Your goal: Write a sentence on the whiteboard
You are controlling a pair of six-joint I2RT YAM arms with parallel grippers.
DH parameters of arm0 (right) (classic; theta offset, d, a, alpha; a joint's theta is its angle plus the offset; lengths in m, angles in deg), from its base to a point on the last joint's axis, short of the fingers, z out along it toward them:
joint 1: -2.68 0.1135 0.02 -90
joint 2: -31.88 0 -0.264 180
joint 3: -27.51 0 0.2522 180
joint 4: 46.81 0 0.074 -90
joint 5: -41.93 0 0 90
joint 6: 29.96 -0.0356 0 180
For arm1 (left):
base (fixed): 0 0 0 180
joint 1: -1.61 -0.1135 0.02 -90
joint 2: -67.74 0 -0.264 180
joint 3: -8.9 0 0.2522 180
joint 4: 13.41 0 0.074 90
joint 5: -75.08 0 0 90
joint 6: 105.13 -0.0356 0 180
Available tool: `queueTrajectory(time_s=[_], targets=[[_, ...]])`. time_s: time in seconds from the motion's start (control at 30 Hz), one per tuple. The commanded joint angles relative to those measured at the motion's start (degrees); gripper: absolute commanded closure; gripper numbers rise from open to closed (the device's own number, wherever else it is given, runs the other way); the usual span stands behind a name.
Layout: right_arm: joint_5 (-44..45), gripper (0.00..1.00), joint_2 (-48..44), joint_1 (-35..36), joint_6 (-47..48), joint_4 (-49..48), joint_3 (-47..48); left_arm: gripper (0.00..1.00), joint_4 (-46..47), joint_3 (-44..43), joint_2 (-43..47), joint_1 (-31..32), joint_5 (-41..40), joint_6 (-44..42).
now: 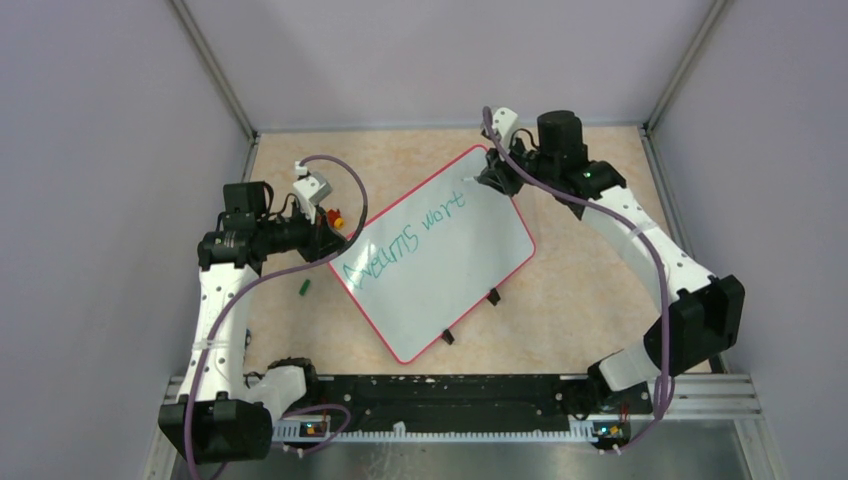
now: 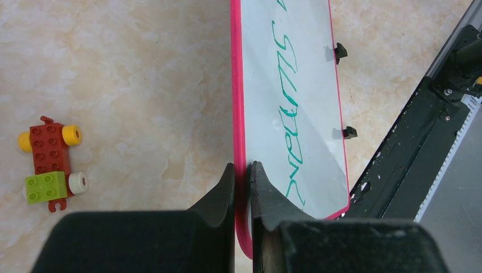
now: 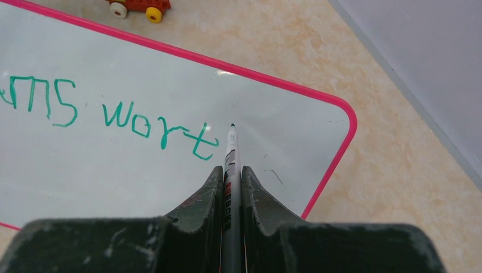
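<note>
The whiteboard (image 1: 460,280) lies tilted on the table, white with a thin red rim. The sentence (image 1: 402,238) on it is green lettering, one line that ends in "wort" (image 3: 159,129). My left gripper (image 1: 330,240) is shut on the board's left rim, one finger on each side of the red edge (image 2: 242,166). My right gripper (image 1: 495,175) hangs over the board's far corner, shut (image 3: 230,169) on a grey marker (image 3: 231,145). The marker's green tip stands just right of the last "t"; whether it touches the board I cannot tell.
A small toy car of red, green and yellow bricks (image 2: 50,165) sits on the table left of the board. A small green piece (image 1: 304,287) lies near the left arm. Black feet (image 2: 349,132) stick out of the board's near edge. The black base rail (image 1: 430,395) runs along the front.
</note>
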Motion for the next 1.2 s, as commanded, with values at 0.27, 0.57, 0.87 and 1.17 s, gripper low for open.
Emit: queueTrajectory(time_s=[0.27, 0.57, 0.87, 1.17], targets=[[1.76, 1.0, 3.09, -0.56, 1.06, -2.07, 2.79, 1.0, 0.64, 1.7, 0.84, 0.97, -0.33, -1.58], [1.77, 1.0, 0.1, -0.57, 1.55, -1.79, -2.44, 1.0, 0.63, 1.61, 0.66, 0.92, -0.12, -1.74], [1.39, 1.0, -2.27, -0.6, 1.72, -2.42, -8.66, 1.0, 0.62, 1.52, 0.73, 1.02, -0.03, -1.51], [1.76, 1.0, -0.6, -0.56, 0.98, -3.22, -4.78, 1.0, 0.61, 1.39, 0.52, 0.98, -0.09, -1.57]])
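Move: Just past the "t" on the sloping whiteboard, the blank spot for the next stroke lies about 4 cm ahead of the right hand, 4 cm left and 4 cm below; its shut fingers still hold the marker. The "t" is about 1 cm ahead, 5 cm left and 7 cm below, and the board's far right corner some 7 cm ahead and 1 cm right, 2 cm below. From the left hand, still pinching the board's far edge, the spot lies some 21 cm right, 10 cm ahead and 4 cm lower. Dipping about 2 cm and reaching 1 cm forward, the right hand brings the marker tip to the board beside the "t", pauses there, then draws it down the slope, back towards the robot and a little right, for about 4 cm before stopping with the tip on the board. The wrist tips slightly and the grip stays shut; the left hand keeps holding the edge. ##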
